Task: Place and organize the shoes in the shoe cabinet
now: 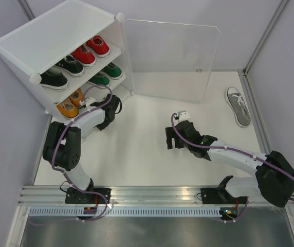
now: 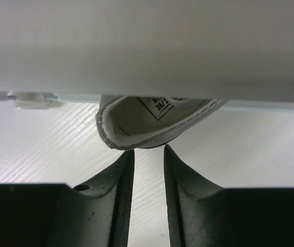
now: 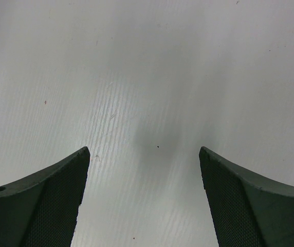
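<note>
The shoe cabinet (image 1: pixel 59 36) stands at the back left with its door (image 1: pixel 172 56) swung open. Red shoes (image 1: pixel 90 51) and black shoes (image 1: pixel 62 72) sit on its upper tiers, green shoes (image 1: pixel 106 74) below, orange shoes (image 1: pixel 71 103) beside the green ones. My left gripper (image 1: pixel 113 105) is at the bottom tier's mouth. In the left wrist view its fingertips (image 2: pixel 148 149) stand a narrow gap apart with nothing between them, just short of the heel of a grey shoe (image 2: pixel 147 121) lying under the shelf. Another grey shoe (image 1: pixel 238 105) lies at the far right. My right gripper (image 1: pixel 171 139) hovers open over bare table (image 3: pixel 144 149).
The clear door panel juts out over the table's back middle. A white shelf edge (image 2: pixel 147 46) fills the upper part of the left wrist view. Grey walls close in on the left and right, and a metal rail (image 1: pixel 152 195) runs along the near edge.
</note>
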You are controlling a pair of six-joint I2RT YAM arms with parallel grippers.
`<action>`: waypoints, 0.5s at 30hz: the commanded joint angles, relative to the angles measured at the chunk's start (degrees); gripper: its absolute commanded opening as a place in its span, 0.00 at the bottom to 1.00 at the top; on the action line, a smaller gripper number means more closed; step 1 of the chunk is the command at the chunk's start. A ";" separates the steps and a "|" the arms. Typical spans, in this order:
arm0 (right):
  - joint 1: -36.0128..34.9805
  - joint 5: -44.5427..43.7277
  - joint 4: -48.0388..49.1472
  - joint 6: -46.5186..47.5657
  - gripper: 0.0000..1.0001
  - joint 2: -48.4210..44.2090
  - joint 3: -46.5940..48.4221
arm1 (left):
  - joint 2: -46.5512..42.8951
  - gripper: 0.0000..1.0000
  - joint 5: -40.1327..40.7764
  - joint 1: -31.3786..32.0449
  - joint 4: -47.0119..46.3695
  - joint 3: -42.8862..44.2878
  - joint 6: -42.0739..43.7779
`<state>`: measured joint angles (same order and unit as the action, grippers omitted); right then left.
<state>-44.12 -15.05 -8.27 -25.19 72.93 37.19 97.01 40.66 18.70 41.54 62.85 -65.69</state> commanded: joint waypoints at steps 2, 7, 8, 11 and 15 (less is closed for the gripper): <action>0.09 -0.07 2.03 0.49 0.91 0.02 -0.10 | 2.56 0.34 1.45 -0.07 -5.76 4.64 1.43; 0.09 0.19 2.12 0.40 0.90 0.46 -0.10 | 0.38 0.46 -4.10 2.56 -7.00 4.13 5.83; 0.09 0.28 2.12 0.40 0.90 0.46 -0.10 | -0.67 0.53 -4.19 3.96 -7.09 3.08 7.58; 0.09 0.89 2.38 0.32 0.90 0.20 -0.36 | -5.15 0.68 -3.58 5.56 -7.87 -0.34 11.71; 0.08 1.42 3.09 0.14 0.90 0.29 -0.54 | -12.88 0.83 -0.68 5.56 -13.84 -7.64 18.74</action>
<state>-44.12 -14.72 -7.64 -25.21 73.12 36.97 90.35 37.21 24.77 33.45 59.64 -55.29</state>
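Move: The grey shoe on the cabinet's bottom shelf has its heel right at the left hand's fingertips; its middle is about 8 cm ahead and 8 cm left, some 2 cm lower. On the shelf above, about 18 cm higher, the nearest orange shoe stands roughly 13 cm left and 1 cm ahead, the nearer green shoe 12 cm ahead and 2 cm left. From the right hand the grey shoe lies about 42 cm left and 15 cm ahead. Forward first, only about 2 cm, the left hand's partly closed fingertips nudge at the grey shoe's heel; then it swings off to the right, away from the cabinet, ending about 5 cm right of its start. It lifts some 3 cm late in that swing, easing back a little and turning about 15 degrees clockwise as the fingers spread wide, clear of the heel. ##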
